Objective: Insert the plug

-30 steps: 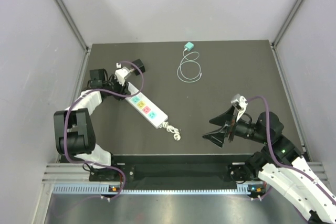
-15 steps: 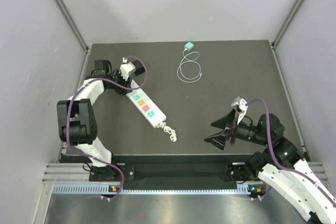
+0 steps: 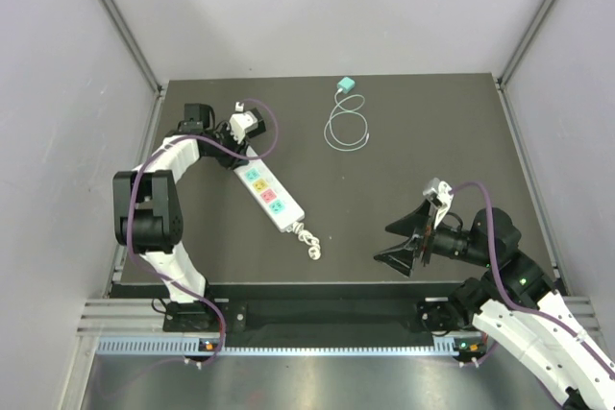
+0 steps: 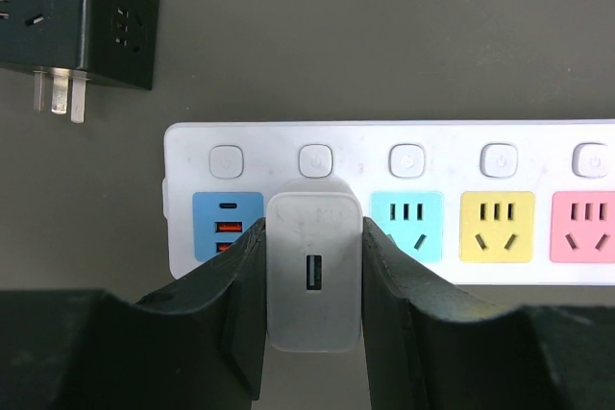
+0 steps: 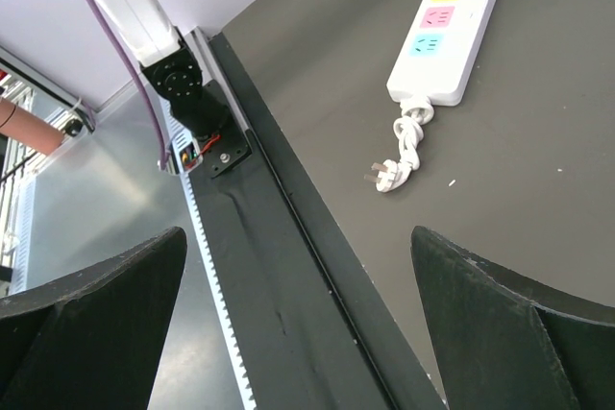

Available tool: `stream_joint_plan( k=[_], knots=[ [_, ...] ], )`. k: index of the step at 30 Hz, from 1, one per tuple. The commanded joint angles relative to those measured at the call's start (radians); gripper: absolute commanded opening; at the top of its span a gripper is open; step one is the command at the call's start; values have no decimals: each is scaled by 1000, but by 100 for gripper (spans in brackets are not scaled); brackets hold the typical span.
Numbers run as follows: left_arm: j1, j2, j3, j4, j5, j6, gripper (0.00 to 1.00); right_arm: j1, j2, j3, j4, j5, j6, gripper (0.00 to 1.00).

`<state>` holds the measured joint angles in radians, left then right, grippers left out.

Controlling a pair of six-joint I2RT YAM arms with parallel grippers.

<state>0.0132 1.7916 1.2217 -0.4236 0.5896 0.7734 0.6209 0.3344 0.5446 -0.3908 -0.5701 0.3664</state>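
Note:
My left gripper [image 4: 313,324] is shut on a white USB charger plug [image 4: 313,271], its black fingers [image 4: 226,300] pressed on both its sides. The plug stands at the white power strip [image 4: 404,146], between the blue USB block and the cyan socket. In the top view the left gripper [image 3: 233,146] is at the strip's far end [image 3: 269,197]. My right gripper [image 3: 404,239] is open and empty over the table's near right, far from the strip [image 5: 452,16].
A black adapter cube [image 4: 72,16] with bare prongs lies just beyond the strip's end. A teal charger [image 3: 346,84] with a coiled white cable [image 3: 346,129] lies at the back. The strip's own bundled cord and plug [image 3: 310,240] lie near the front edge.
My left arm has swung toward the back and right, and the strip's far end has shifted with it. My right gripper moved slightly nearer, then stayed still.

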Motion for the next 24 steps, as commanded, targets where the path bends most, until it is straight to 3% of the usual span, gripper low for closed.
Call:
stream_joint_plan(
  k=[1,5,9,10,13,15,16,24],
  knots=[
    [-9,114,-71,-178,-120,21,0,11,-11,31,27,-4,-15,100],
    [-10,80,-67,-167,-84,-23,8,11,-6,35,27,3,-17,100],
    [-9,-3,-83,-118,-62,-77,30,11,-12,40,23,7,-20,100],
    [-10,-14,-82,-125,-68,-86,41,11,-12,41,20,9,-20,100],
    [-9,-47,-60,-165,-105,-80,50,11,-20,44,13,19,-23,100],
    [-10,-79,-45,-194,-116,-76,69,11,-24,43,12,24,-26,100],
    [-10,-92,-41,-202,-117,-69,96,11,-23,41,13,27,-23,100],
    [-9,-240,2,-137,-157,-129,99,11,-15,28,23,67,-15,100]
  ],
)
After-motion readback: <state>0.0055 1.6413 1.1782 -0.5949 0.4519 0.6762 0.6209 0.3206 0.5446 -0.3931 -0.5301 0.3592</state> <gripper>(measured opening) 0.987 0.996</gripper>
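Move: The plug is already in the left fingers, its middle within a centimetre of the hand point, on the power strip in the socket beside the USB block. The strip's middle lies about 7 cm back and 7 cm right, some 3 cm lower; the first open blue socket is roughly 3 cm back and 3 cm right. The black adapter sits about 12 cm ahead and 3 cm right. From the right hand the plug is some 31 cm ahead, 35 cm left and 17 cm lower. The plug is let go on the power strip: the left hand at first all but holds still, rising barely half a centimetre, then its fingers spread wide as it draws back about 5 cm and slightly left, away from the plug. It dips on the way, then rises to end some 2 cm higher, having tipped down about 10 degrees and partly levelled again. ##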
